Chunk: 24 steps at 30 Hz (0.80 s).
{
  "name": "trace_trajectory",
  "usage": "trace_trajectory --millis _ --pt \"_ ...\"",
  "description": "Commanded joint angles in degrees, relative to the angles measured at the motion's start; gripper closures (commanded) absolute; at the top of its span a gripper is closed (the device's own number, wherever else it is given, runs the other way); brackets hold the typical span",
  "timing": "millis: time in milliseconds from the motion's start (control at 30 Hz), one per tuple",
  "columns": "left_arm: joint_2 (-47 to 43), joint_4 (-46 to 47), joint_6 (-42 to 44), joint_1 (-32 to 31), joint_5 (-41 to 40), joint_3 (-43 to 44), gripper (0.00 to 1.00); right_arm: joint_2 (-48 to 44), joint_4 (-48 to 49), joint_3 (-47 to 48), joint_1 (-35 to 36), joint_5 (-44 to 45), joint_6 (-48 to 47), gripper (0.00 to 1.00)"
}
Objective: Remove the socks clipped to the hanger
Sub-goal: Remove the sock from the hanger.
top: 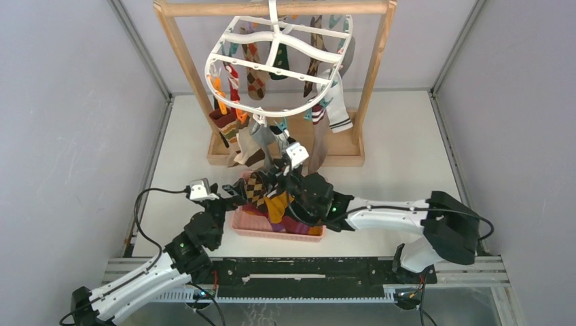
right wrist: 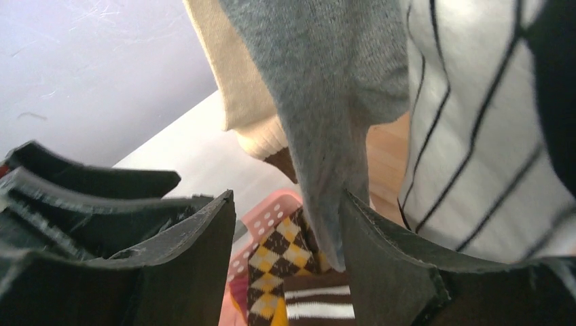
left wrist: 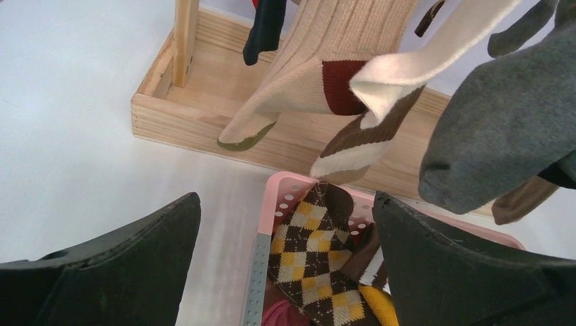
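Observation:
The white hanger [top: 278, 61] hangs from a wooden bar with several socks [top: 255, 81] clipped round its ring. My right gripper [top: 277, 168] reaches up under the front socks. In the right wrist view it [right wrist: 286, 200] is open, and the toe of a hanging grey sock [right wrist: 326, 102] dips between the fingers, lying against the right one. My left gripper [top: 234, 192] is low at the pink basket's left end. Seen from the left wrist, it [left wrist: 286, 204] is wide open above a brown and yellow argyle sock [left wrist: 319, 251] in the basket.
The pink basket [top: 272, 233] holds several loose socks in front of the wooden frame stand [top: 372, 81]. Its boxed base [left wrist: 197, 115] lies just beyond the basket. A beige sock with a red heel [left wrist: 319, 68] and a white striped sock [right wrist: 475, 122] hang close by.

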Motion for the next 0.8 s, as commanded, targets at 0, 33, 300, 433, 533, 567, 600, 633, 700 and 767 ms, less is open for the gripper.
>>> trace_trajectory --millis 0,33,300,433,533,567,600,633,700,767 --pt "-1.30 -0.21 1.07 -0.17 0.94 1.47 0.00 5.48 1.59 6.61 -2.19 -1.79 1.44 0.37" --pt "-1.57 -0.29 1.11 -0.18 0.97 1.44 0.00 6.78 2.01 7.39 -2.60 -1.97 1.53 0.40" --pt "-3.02 0.76 1.35 -0.25 7.07 1.11 0.00 7.25 1.93 8.38 -4.44 -6.47 1.78 0.96" --pt "-3.53 4.36 1.66 -0.25 14.02 0.32 0.00 4.36 -0.07 8.03 -4.90 -9.81 1.74 0.98" --pt "-2.32 7.16 2.04 -0.27 18.28 0.09 0.00 2.08 -0.88 6.84 -5.81 -14.68 3.19 0.98" --pt "-1.64 8.55 2.24 -0.25 19.77 -0.10 0.00 1.38 -1.01 6.40 -6.22 -16.73 3.99 0.98" --pt "-0.85 9.65 2.40 -0.26 20.89 -0.17 0.00 0.71 -1.19 5.94 -6.82 -18.81 4.90 0.98" --pt "0.17 10.65 2.54 -0.24 21.54 -0.15 0.00 -0.05 -1.29 5.43 -7.29 -20.65 5.76 0.98" --pt "2.11 12.79 3.10 -0.29 22.46 -0.15 0.00 -1.47 -1.35 4.41 -8.60 -24.10 7.35 0.98" --pt "3.98 14.76 3.74 -0.31 22.84 -0.24 0.00 -2.81 -1.69 3.58 -9.39 -28.05 8.57 0.98"
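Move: The grey sock's hanging part is about 5 cm ahead of the right hand, 2 cm left and 3 cm above; from the left hand it is some 9 cm ahead, 7 cm right and 8 cm up. From the right hand, the striped sock hangs 6 cm ahead, 2 cm right and 5 cm up, the cream sock 7 cm ahead, 6 cm left and 3 cm up, and the basket's middle is roughly 8 cm back, 2 cm right and 18 cm below. Right hand reaches 4 cm forward-left, pinches the grey sock, lifts back; open left hand goes 6 cm right. ##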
